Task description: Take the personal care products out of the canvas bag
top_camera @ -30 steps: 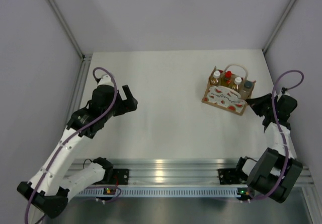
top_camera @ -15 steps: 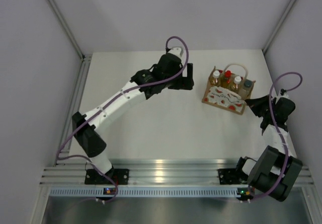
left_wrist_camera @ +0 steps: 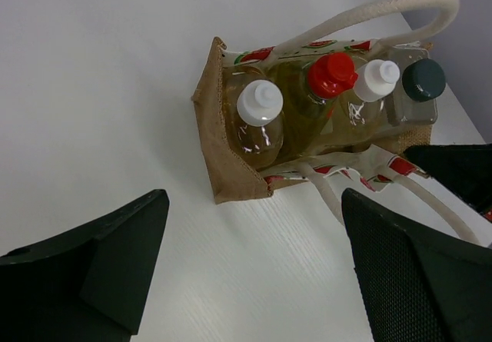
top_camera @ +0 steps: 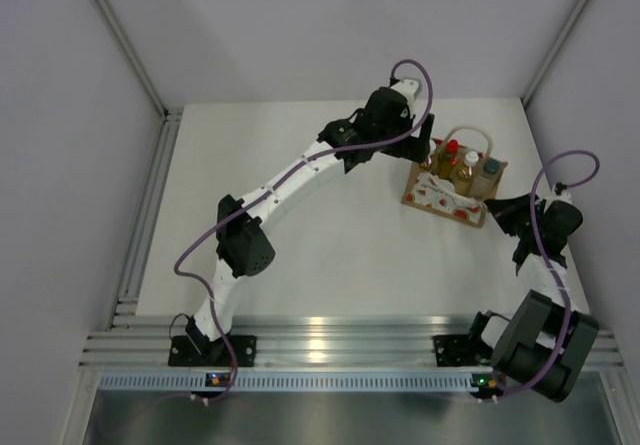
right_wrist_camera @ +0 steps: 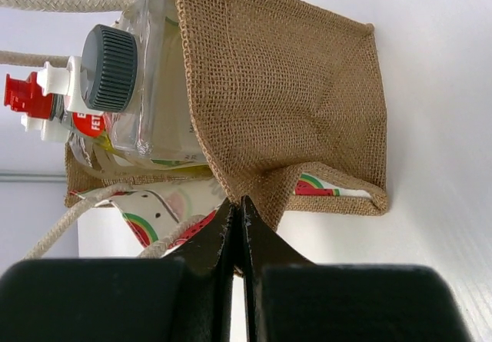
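Observation:
The canvas bag point(top_camera: 447, 193) stands at the back right of the table, tan with a watermelon-print white front. Several personal care products stand in it: an amber bottle with a white cap point(left_wrist_camera: 260, 101), a yellow one with a red cap point(left_wrist_camera: 331, 74), a second white-capped amber one point(left_wrist_camera: 375, 79) and a clear one with a dark grey cap point(left_wrist_camera: 423, 79). My left gripper point(top_camera: 428, 133) hangs open above the bag's left end, nothing between its fingers point(left_wrist_camera: 123, 242). My right gripper point(right_wrist_camera: 238, 201) is shut, pinching the fabric at the bag's right end point(right_wrist_camera: 284, 88).
Looped white rope handles point(left_wrist_camera: 369, 15) arch over the bottles and one droops down the front. Grey walls stand close behind and to the right of the bag. An aluminium rail point(top_camera: 330, 350) runs along the table's near edge.
My left arm has swung from the table's left side across to the bag and now hovers over it. My right gripper has stayed shut on the bag's end.

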{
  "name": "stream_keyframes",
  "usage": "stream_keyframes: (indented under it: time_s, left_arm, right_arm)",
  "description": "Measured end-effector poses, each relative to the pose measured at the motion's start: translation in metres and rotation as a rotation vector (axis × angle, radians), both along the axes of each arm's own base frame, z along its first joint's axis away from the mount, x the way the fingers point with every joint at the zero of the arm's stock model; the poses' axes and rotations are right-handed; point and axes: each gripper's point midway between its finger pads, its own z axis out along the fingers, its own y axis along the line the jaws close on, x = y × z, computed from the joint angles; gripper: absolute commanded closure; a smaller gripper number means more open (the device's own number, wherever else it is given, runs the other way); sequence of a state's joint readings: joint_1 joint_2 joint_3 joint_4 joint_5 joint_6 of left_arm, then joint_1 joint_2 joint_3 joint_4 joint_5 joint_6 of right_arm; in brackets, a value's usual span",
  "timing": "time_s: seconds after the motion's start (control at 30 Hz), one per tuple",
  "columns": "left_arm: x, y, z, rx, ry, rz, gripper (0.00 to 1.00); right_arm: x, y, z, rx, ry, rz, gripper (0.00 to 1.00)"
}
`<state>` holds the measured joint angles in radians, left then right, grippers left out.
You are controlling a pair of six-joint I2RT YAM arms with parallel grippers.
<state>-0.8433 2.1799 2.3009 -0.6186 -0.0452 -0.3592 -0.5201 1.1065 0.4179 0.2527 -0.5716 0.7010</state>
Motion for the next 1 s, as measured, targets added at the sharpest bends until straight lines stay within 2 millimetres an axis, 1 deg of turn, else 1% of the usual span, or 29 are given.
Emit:
stream_keyframes:
  time_s: [0.1,0.17,0.3,0.4,0.5,0.53,0.57,0.63,0.7,0.77,0.83,1.0]
  left_arm:
    - [0.006,-0.009,-0.01,0.035,-0.049,-0.004,0.02]
    - [0.006,-0.017,-0.016,0.06,-0.084,-0.008,0.02]
    - [0.003,-0.036,-0.023,0.082,-0.15,-0.024,0.1]
    - [0.004,-0.052,-0.026,0.071,-0.191,-0.029,0.14]
    - [0.009,-0.059,-0.03,0.064,-0.217,-0.018,0.19]
    - [0.013,-0.06,-0.032,0.063,-0.226,-0.009,0.2]
    - [0.018,-0.06,-0.034,0.065,-0.235,0.004,0.25]
    - [0.025,-0.061,-0.036,0.069,-0.255,0.024,0.26]
    - [0.032,-0.059,-0.041,0.078,-0.268,0.048,0.31]
    - [0.037,-0.057,-0.045,0.092,-0.276,0.063,0.32]
    - [0.041,-0.056,-0.046,0.094,-0.286,0.072,0.33]
    - [0.047,-0.057,-0.037,0.069,-0.312,0.084,0.33]
  right_arm:
    - [-0.003,0.001,0.0,-0.002,-0.006,-0.003,1.0]
    - [-0.005,0.003,0.0,-0.002,-0.009,-0.004,1.0]
    - [-0.009,0.005,0.0,-0.002,-0.014,-0.005,1.0]
    - [-0.011,0.006,0.0,-0.003,-0.018,-0.006,1.0]
    - [-0.013,0.008,0.0,-0.005,-0.021,-0.006,1.0]
    - [-0.014,0.008,0.0,-0.005,-0.022,-0.005,1.0]
    - [-0.014,0.008,0.0,-0.005,-0.023,-0.005,1.0]
    - [-0.015,0.009,0.0,-0.005,-0.025,-0.003,1.0]
    - [-0.016,0.01,0.0,-0.007,-0.028,-0.001,1.0]
    - [-0.018,0.012,-0.001,-0.006,-0.031,0.003,1.0]
    - [-0.02,0.014,-0.001,-0.007,-0.035,0.01,1.0]
    - [-0.024,0.018,0.0,-0.005,-0.04,0.024,1.0]
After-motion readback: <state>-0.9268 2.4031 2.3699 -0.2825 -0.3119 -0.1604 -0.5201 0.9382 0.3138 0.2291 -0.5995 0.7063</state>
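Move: From the left hand, the white-capped bottle at the bag's left end stands about 6 cm ahead and 7 cm to the right, its middle some 13 cm below. Beyond it to the right come the red-capped bottle, roughly 5 cm ahead and 11 cm right of the hand, and the second white-capped bottle, about 3 cm ahead and 15 cm right. From the right hand, already shut on the bag's near right edge, that first bottle is about 9 cm ahead, 14 cm left and roughly level. The left hand sweeps about 5 cm right while sinking, then reaches some 4 cm forward and a little lower towards the left-end white-capped bottle, rising about 1 cm at the close; its fingers level out by nearly 20 degrees and narrow by about a third to straddle the white cap without shutting on it. Meanwhile the right hand keeps its shut pinch on the bag's near right edge and drags it slowly back about 2.5 cm and nearly 2 cm left. ##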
